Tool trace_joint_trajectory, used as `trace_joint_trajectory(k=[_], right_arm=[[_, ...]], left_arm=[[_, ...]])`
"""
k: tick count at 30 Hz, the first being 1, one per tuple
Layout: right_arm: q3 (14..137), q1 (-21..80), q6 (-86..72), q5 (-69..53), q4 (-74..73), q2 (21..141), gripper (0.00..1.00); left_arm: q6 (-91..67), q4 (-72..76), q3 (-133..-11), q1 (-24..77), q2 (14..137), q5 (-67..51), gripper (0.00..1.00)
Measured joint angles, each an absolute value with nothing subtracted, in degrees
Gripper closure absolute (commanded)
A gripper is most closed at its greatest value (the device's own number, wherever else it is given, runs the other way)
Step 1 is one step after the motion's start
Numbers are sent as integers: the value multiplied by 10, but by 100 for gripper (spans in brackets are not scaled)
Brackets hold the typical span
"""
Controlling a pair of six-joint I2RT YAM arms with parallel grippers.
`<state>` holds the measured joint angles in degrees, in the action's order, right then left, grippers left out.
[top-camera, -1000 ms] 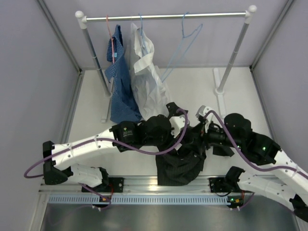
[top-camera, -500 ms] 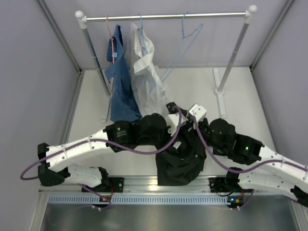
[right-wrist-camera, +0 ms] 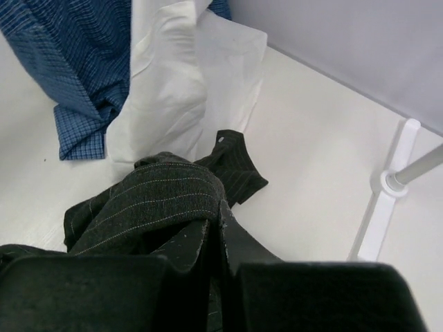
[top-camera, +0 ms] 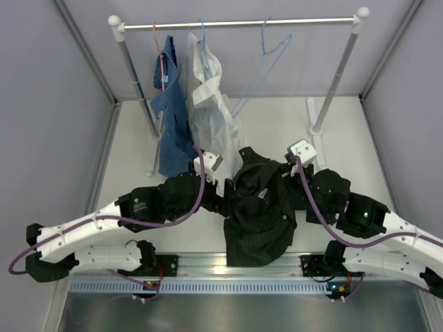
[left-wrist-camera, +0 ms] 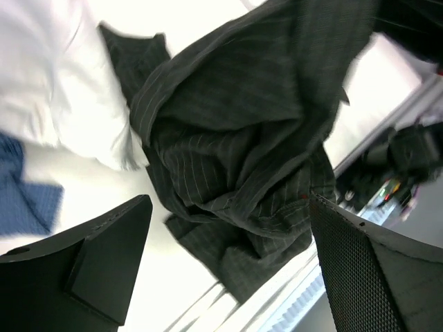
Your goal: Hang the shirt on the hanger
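Note:
The black pinstriped shirt [top-camera: 259,214] lies crumpled on the table between the two arms, its lower part draped over the near edge. My right gripper [top-camera: 285,185] is shut on a fold at the shirt's right side; in the right wrist view the fingers [right-wrist-camera: 197,245] pinch the striped cloth [right-wrist-camera: 152,197]. My left gripper [top-camera: 223,202] stands wide open just left of the shirt, and in the left wrist view nothing lies between its fingers [left-wrist-camera: 104,242], with the shirt [left-wrist-camera: 242,152] beyond them. The light-blue wire hanger [top-camera: 266,55] hangs bare on the rail.
A blue patterned shirt [top-camera: 169,111] on a red hanger and a white shirt [top-camera: 211,111] on a blue hanger hang from the rail [top-camera: 242,24], their hems reaching the table near the black shirt. The rack's right post [top-camera: 336,76] and foot [right-wrist-camera: 387,200] stand at the back right.
My left gripper has opened, let go of the shirt and drawn back to the left. My right gripper has moved onto the shirt's right side and shut on it. More of the shirt now shows.

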<state>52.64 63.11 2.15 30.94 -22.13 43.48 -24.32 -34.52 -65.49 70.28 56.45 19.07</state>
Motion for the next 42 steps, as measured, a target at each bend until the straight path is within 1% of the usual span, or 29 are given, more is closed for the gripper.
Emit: trace_joint_trajectory(k=[4, 7, 10, 12, 14, 16, 18, 20, 21, 23, 27, 30, 31, 32, 33, 34, 38, 40, 42], right_arm=[[529, 631, -5, 357, -225, 428, 100], [542, 631, -23, 383, -230, 443, 100], [561, 631, -48, 408, -237, 471, 100], [569, 631, -63, 414, -239, 489, 100], [572, 631, -79, 419, -242, 499, 100], [573, 631, -92, 422, -246, 502, 100], [575, 631, -102, 422, -247, 503, 100], [575, 631, -108, 423, -248, 506, 100], [575, 631, -111, 423, -248, 508, 100], [575, 631, -115, 423, -248, 512, 100], [575, 631, -122, 422, -248, 513, 100], [575, 631, -123, 422, -248, 513, 100], [575, 631, -123, 422, -248, 513, 100], [575, 631, -123, 422, -248, 513, 100], [575, 631, -124, 422, -248, 513, 100], [575, 631, -126, 422, -248, 513, 100], [574, 631, -131, 415, -248, 504, 100], [575, 631, -133, 403, -248, 491, 100], [580, 631, -136, 387, -251, 477, 100]], left_arm=[[-388, -329, -579, 704, 539, 236, 4], [-486, -331, -540, 736, 541, 272, 3], [-550, -325, -539, 810, 565, 331, 2], [-592, -319, -540, 851, 584, 363, 3], [-632, -315, -540, 863, 599, 388, 5], [-675, -313, -539, 862, 611, 411, 9], [-713, -311, -539, 862, 624, 432, 17], [-746, -309, -540, 862, 644, 447, 21], [-760, -309, -540, 862, 655, 451, 28], [-787, -309, -540, 862, 674, 460, 31], [-823, -308, -540, 862, 691, 474, 44], [-839, -308, -541, 862, 700, 477, 73], [-839, -308, -541, 862, 703, 477, 87], [-843, -307, -541, 861, 704, 477, 92], [-842, -307, -541, 857, 705, 476, 99], [-841, -308, -541, 853, 705, 474, 100], [-808, -307, -541, 800, 692, 453, 100], [-750, -312, -545, 766, 675, 445, 100], [-657, -320, -577, 744, 663, 443, 100]])
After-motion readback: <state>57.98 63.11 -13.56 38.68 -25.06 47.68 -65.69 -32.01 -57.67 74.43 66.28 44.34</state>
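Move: Below the wide-open left hand, about 11 cm down, 2 cm back and 4 cm to its right, lies the left edge of the black shirt, which the right hand already holds up. The white shirt's lower end is roughly 12 cm ahead and 1 cm right, about 18 cm down, with the blue shirt's lower end some 17 cm left of the left hand, 12 cm ahead and as low. From the right hand, that edge is about 10 cm back, 15 cm left and 12 cm lower. Sinking some 11 cm onto the black shirt's left edge, the left hand first draws back a little, turning about 35 degrees counter-clockwise and tipping its fingers down. It pinches the edge, then carries it forward about 5 cm, left and up. The right hand keeps its pinch, swings slightly clockwise while easing forward, then starts to rise. ##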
